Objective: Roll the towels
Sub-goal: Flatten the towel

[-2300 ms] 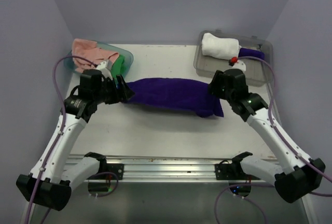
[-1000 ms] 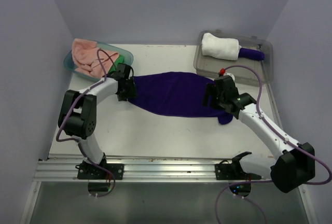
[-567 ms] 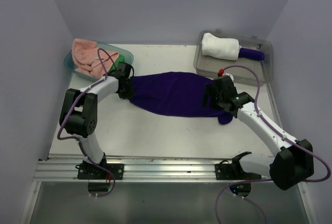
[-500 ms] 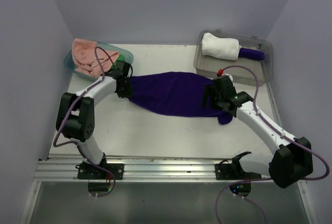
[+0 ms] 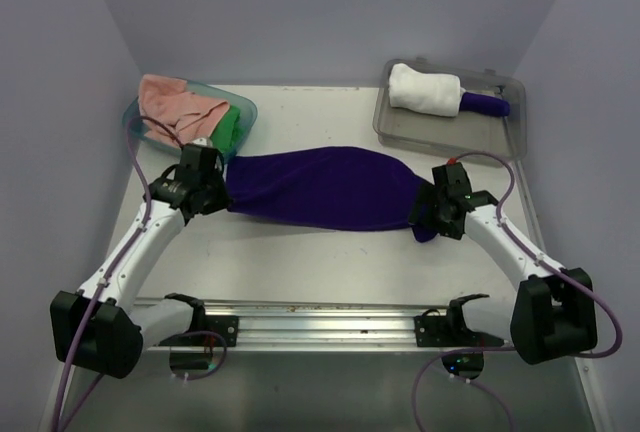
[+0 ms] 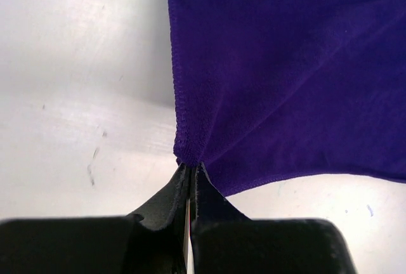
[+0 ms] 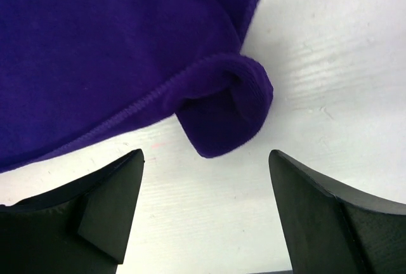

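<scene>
A dark purple towel (image 5: 330, 188) lies stretched lengthwise across the middle of the table. My left gripper (image 5: 220, 195) is at its left end, shut on the hemmed corner; in the left wrist view the jaws (image 6: 190, 165) pinch that corner of the purple towel (image 6: 285, 71). My right gripper (image 5: 428, 218) stands open at the towel's right end. In the right wrist view its fingers (image 7: 114, 191) straddle bare table just short of the curled-over corner (image 7: 222, 118), not touching it. A pink towel (image 5: 172, 102) and a green towel (image 5: 231, 128) lie in the tub. A rolled white towel (image 5: 424, 89) lies in the tray.
The teal tub (image 5: 249, 112) stands at the back left, close behind my left gripper. The clear grey tray (image 5: 495, 140) at the back right also holds a small rolled purple cloth (image 5: 486, 104). A metal rail (image 5: 320, 322) runs along the near edge.
My left gripper has shut on the towel's left corner and pulled it left and nearer, drawing the towel out longer. My right gripper has moved right and nearer, to the right corner.
</scene>
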You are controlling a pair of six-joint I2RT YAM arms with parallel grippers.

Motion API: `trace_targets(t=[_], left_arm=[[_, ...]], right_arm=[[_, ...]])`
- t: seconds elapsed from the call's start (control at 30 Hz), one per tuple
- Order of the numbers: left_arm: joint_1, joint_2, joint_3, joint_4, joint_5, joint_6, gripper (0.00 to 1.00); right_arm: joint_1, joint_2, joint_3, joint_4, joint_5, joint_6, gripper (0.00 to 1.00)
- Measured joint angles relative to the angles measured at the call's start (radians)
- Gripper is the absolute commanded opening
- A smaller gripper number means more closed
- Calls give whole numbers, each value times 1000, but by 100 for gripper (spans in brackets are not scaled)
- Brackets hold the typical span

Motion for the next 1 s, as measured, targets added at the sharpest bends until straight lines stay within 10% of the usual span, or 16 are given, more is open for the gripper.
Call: trace_targets(t=[0.6,1.0], left_arm=[[109,-24,-60,-57,-11,-28,0],[114,-14,-60,-47,29,-20,0]], right_arm=[[-47,23,-80,89,-69,46,67],[-48,155,-80,211,-68,47,0]])
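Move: Just below and ahead of the right hand lies the purple towel's crumpled near right corner, about 2 cm ahead, 1 cm to the right and 5 cm down; the towel's middle is some 11 cm ahead and 23 cm left of that hand. Under the left hand, which already holds the near left corner aloft, the bare table it draws over is roughly 2 cm back, 3 cm left and 12 cm down; the towel's far left corner is 17 cm ahead and 1 cm left. Lowering onto the crumpled corner, the right hand first backs off a little over 1 cm, then sinks some 4 cm while edging 3 cm forward, and shuts its wide-open fingers to pinch the folded cloth. The left keeps its grip and draws its corner about 3 cm left, 2 cm back and 2 cm down, turning slightly counter-clockwise, then holds nearly still. ##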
